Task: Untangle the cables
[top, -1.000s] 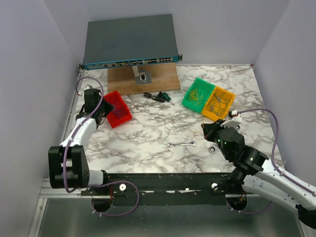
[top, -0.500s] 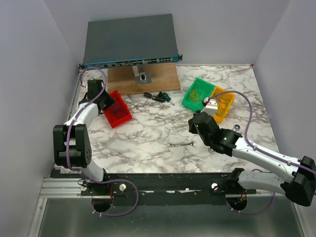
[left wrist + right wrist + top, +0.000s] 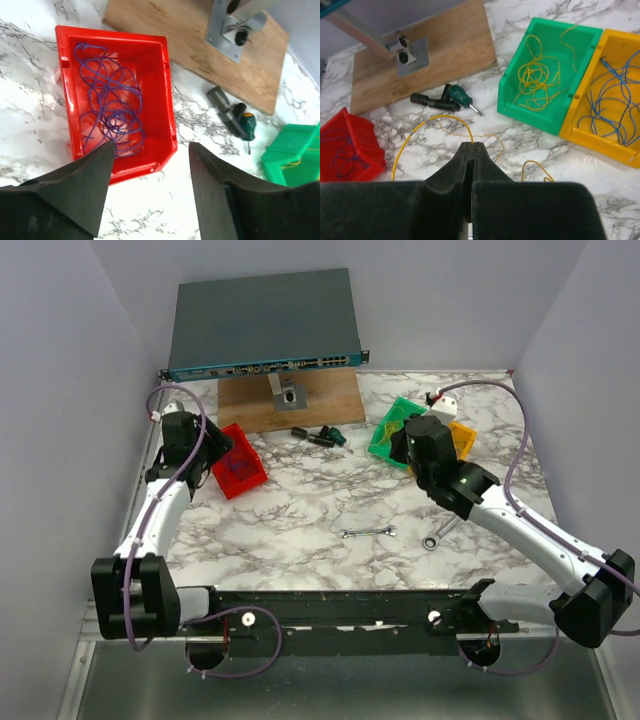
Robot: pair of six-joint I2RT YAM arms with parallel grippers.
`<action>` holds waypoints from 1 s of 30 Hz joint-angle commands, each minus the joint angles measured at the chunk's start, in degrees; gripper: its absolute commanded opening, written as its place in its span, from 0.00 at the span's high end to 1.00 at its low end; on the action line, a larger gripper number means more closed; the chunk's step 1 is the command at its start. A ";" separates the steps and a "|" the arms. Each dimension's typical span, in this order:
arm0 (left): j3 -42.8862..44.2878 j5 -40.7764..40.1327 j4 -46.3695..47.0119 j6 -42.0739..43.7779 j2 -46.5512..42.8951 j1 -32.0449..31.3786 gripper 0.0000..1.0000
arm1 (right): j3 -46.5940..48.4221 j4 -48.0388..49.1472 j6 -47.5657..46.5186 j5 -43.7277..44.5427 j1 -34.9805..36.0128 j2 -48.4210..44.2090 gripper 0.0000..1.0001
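Note:
The cables are thin wires sorted by colour. A tangle of purple-blue wires (image 3: 110,95) lies in the red bin (image 3: 170,115). My left gripper (image 3: 150,190) hangs open just above the bin's near corner, and one strand runs up beside its left finger (image 3: 85,190). My right gripper (image 3: 471,146) is shut on a yellow wire (image 3: 448,116) that arcs to the left over the marble. In the top view the right gripper (image 3: 403,445) hovers by the green bin (image 3: 385,440), and the left gripper (image 3: 207,455) is at the red bin (image 3: 240,468).
The green bin (image 3: 530,112) holds yellow wires, and the yellow bin (image 3: 590,135) beside it holds blue ones. A screwdriver and bits (image 3: 320,436) lie mid-table. Two wrenches (image 3: 368,533) (image 3: 440,535) lie near the front. A wooden board (image 3: 290,400) and a network switch (image 3: 265,320) stand at the back.
My left gripper has opened over the red bin. My right arm swung from the front right toward the green bin, staying shut on the yellow wire.

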 commanded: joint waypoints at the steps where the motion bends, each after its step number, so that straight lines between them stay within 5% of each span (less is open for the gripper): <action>1: -2.83 4.10 1.58 0.16 -7.21 -1.38 0.31 | 5.12 -0.07 -3.31 -2.71 -3.93 3.15 0.99; 4: -6.41 4.85 3.90 -0.06 -14.17 -4.71 0.02 | 7.66 0.01 -4.30 -2.46 -5.90 5.59 0.99; 16: -19.53 4.38 11.44 4.20 -30.75 -19.88 0.01 | 14.95 0.83 -7.86 -1.20 -13.38 16.24 0.99; 30: -34.19 4.11 27.37 10.13 -37.82 -23.56 0.01 | 21.94 0.08 -13.05 1.47 -18.54 24.19 0.99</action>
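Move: The yellow cable is already pinched in the shut right fingers; the green bin lies about 18 cm ahead of that hand, 9 cm to its right and 21 cm below. The yellow bin is some 13 cm ahead and 20 cm right, the screwdriver about 17 cm ahead and 9 cm left. From the left hand, the green bin is roughly 13 cm ahead and 46 cm right; the red bin is 7 cm ahead, 4 cm left and 12 cm below. The yellow cable is carried towards the green bin, still pinched by the right hand, which goes forward about 13 cm and some 7 cm right, nearly level, turning slightly clockwise and rolling its left side down. The empty left hand backs away from the red bin, back and right, rising then sinking again, swinging some 30 degrees clockwise and tipping up while its fingers open wide. ##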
